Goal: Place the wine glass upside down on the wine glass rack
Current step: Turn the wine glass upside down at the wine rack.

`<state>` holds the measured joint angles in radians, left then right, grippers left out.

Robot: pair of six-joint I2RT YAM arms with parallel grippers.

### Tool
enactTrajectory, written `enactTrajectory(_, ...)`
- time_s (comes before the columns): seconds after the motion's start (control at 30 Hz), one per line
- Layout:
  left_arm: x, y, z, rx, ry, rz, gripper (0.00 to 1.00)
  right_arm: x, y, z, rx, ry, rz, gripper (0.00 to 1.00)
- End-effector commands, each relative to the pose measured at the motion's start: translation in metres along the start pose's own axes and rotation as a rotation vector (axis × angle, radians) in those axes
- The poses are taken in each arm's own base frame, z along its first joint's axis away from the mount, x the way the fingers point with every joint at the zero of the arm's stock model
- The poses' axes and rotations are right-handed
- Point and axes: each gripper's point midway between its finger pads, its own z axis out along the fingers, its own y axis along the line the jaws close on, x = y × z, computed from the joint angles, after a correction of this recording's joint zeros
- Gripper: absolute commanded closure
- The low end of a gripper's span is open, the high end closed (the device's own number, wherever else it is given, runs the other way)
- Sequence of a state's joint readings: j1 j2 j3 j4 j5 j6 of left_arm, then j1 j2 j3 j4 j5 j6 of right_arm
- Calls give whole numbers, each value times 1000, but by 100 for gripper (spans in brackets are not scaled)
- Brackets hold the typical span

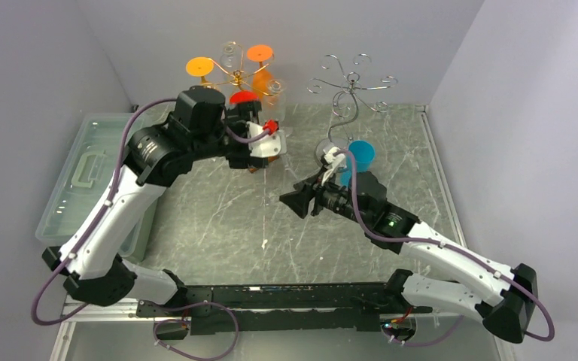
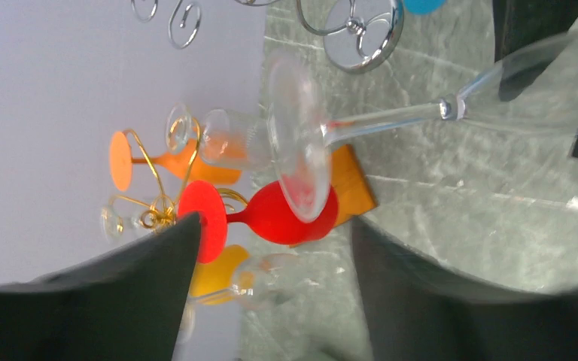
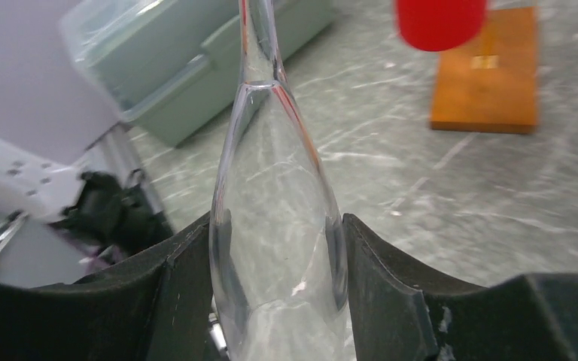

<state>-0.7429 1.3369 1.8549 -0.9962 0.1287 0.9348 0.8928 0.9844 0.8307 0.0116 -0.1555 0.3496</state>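
The clear wine glass (image 3: 277,188) lies roughly level above the table, its bowl pressed between the two black fingers of my right gripper (image 3: 277,226), which is shut on it. In the left wrist view its round foot (image 2: 299,143) points toward my left gripper (image 2: 275,226), and its stem (image 2: 391,120) runs right to the bowl. The left gripper's jaws stand open just short of the foot, with nothing between them. A gold wine glass rack (image 1: 233,75) stands behind the left gripper (image 1: 260,159). A silver rack (image 1: 352,86) stands at the back right.
Orange glasses (image 1: 199,68) and a red glass (image 2: 286,214) hang on the gold rack, over its wooden base (image 3: 489,75). A blue glass (image 1: 361,154) stands by the silver rack's foot (image 2: 365,37). A pale green lidded bin (image 1: 94,173) lies along the left wall.
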Motion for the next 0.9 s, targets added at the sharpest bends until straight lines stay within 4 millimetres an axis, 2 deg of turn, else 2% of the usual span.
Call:
enactTrajectory(0.0, -2, 5, 0, -7, 49, -172, 3, -38, -35, -17, 186, -219, -104, 96)
enactTrajectory(0.13, 2, 4, 2, -21, 74, -246, 0, -35, -68, -36, 332, -276, -151, 100)
enactTrajectory(0.27, 11, 0, 3, -11, 144, -324, 1, -44, -92, -57, 417, -381, -172, 100)
enactTrajectory(0.37, 15, -5, 6, 10, 183, -376, 1, -52, -109, -65, 432, -422, -143, 100)
enactTrajectory(0.57, 17, -11, 13, 28, 195, -418, 1, -61, -136, -59, 414, -431, -109, 98)
enactTrajectory(0.87, 20, -13, 16, 23, 197, -416, 0, -72, -156, -48, 420, -449, -65, 99)
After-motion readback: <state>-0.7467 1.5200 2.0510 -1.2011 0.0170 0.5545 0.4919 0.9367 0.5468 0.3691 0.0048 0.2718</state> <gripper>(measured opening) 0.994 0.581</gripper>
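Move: The right hand holds the clear wine glass by its bowl, foot up. The silver wine rack's hub stands roughly 27 cm ahead, 16 cm to the right and 9 cm higher; the blue goblet on the table is about 20 cm ahead, 20 cm right and 19 cm below. The red glass on the gold rack hangs some 20 cm ahead, 15 cm left, about level. From the left hand, the silver hub lies some 21 cm ahead, 30 cm right, slightly lower. Still pinching the bowl, the right fingers carry the upside-down wine glass right and forward to the silver rack, about 13 cm and 12 cm, sinking slightly; the wrist turns some 30 degrees clockwise, and the rightward travel ends before the last stretch forward and down. The left hand, already clear of the glass, opens fully, sinks a few centimetres and tips down while turning counter-clockwise. ##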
